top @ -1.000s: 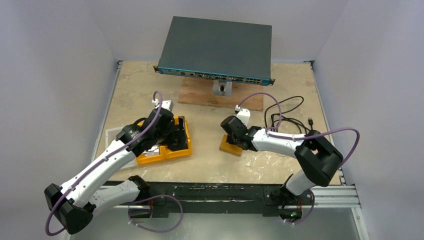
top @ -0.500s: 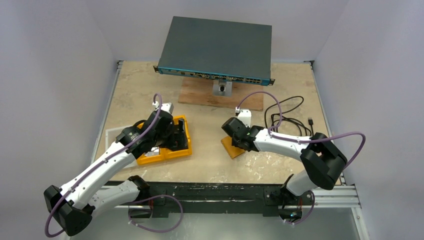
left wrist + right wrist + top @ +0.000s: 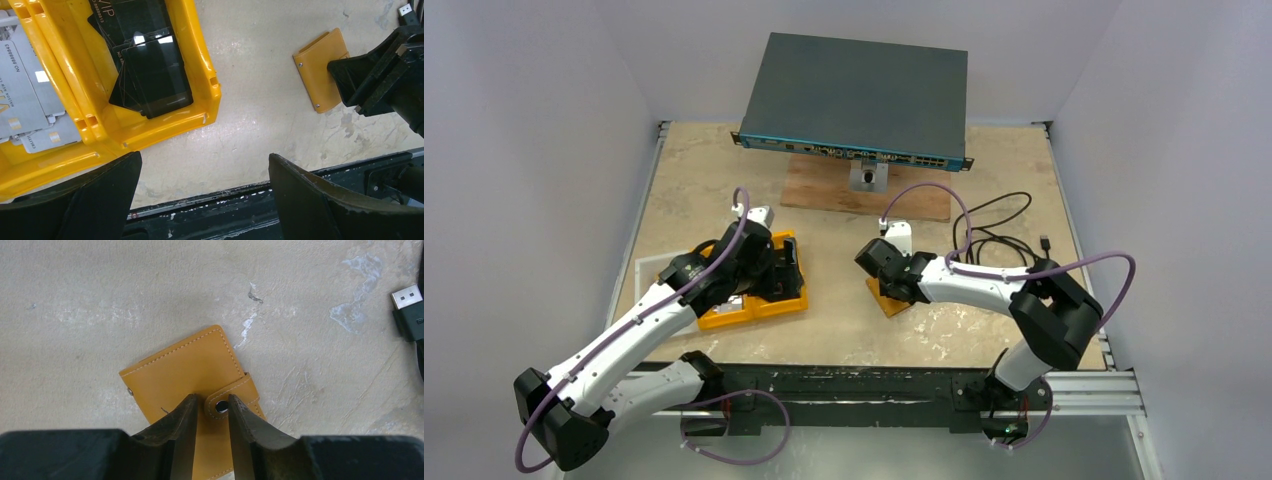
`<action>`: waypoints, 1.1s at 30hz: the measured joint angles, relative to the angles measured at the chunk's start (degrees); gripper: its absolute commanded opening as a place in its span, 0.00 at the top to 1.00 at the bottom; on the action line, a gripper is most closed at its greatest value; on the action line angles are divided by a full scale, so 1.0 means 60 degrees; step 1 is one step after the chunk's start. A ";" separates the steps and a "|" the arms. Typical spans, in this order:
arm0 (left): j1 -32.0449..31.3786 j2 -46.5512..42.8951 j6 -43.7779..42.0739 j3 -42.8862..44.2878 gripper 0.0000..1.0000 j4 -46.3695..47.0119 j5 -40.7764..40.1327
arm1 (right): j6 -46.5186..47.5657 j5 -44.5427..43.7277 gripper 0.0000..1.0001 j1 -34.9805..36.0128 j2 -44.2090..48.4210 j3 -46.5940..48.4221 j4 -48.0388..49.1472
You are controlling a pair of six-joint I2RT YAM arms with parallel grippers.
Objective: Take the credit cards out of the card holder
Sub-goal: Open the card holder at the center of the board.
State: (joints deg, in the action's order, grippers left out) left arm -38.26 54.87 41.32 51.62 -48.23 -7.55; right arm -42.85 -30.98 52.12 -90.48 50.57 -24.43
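Note:
The tan card holder lies flat and snapped closed on the table, also visible in the top view and the left wrist view. My right gripper hovers right over it. Its jaws stand a narrow gap apart, with the end of the snap tab between the fingertips. Grey-silver credit cards lie in the left compartment of the yellow tray. Dark cards fill its right compartment. My left gripper is wide open over the tray's near corner, holding nothing.
A network switch sits on a wooden board at the back. Black cables lie to the right of the card holder, with a plug close by. A white sheet lies left of the tray.
The right gripper's jaws have parted slightly, and the arm has shifted a little to the left over the card holder. The left arm has barely moved.

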 measured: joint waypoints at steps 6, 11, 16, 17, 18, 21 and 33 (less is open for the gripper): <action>0.0004 0.0000 0.0015 -0.0033 0.02 0.0113 0.0087 | -0.0109 -0.0087 0.88 0.0000 0.0000 -0.0007 -0.0069; 0.0000 0.0058 0.0025 -0.0157 0.02 0.0182 0.0233 | -0.0200 -0.0029 0.97 -0.0007 0.0051 -0.0073 -0.0069; 0.0004 0.0255 0.0197 -0.0324 0.06 0.0510 0.0612 | -0.0372 0.0845 1.00 -0.0033 0.0270 -0.0113 0.0022; 0.0004 0.0339 0.0229 -0.0361 0.07 0.0641 0.0761 | -0.0463 0.1155 1.00 -0.0033 0.0372 -0.0168 0.0076; 0.0000 0.0408 0.0270 -0.0386 0.09 0.0739 0.0871 | -0.0579 0.1501 1.00 -0.0025 0.0488 -0.0229 0.0124; 0.0000 0.0699 0.0408 -0.0492 0.18 0.1144 0.1373 | -0.0998 0.2397 1.00 -0.0022 0.0849 -0.0401 0.0273; -0.0739 0.2885 0.1206 -0.0889 0.58 0.3661 0.3235 | -0.2302 0.3636 1.00 0.0000 0.1963 -0.1020 0.0718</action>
State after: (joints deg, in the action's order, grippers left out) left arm -42.70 72.18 48.56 46.28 -26.26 11.86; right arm -56.66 -9.17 52.12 -78.70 44.45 -20.12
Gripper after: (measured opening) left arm 0.434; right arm 0.052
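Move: The card holder lies right under the right hand, its middle about 1 cm behind and 1 cm below the fingertips, which straddle the snapped strap. From the left hand it is about 17 cm right, 5 cm ahead and 12 cm below. The yellow tray's middle is some 25 cm left of the right hand and 2 cm ahead; the cable coil is about 21 cm right and 10 cm ahead. Right hand pinches and draws the strap 7 cm back-left; left, half-closing, reaches 10 cm right-and-down towards the holder. ##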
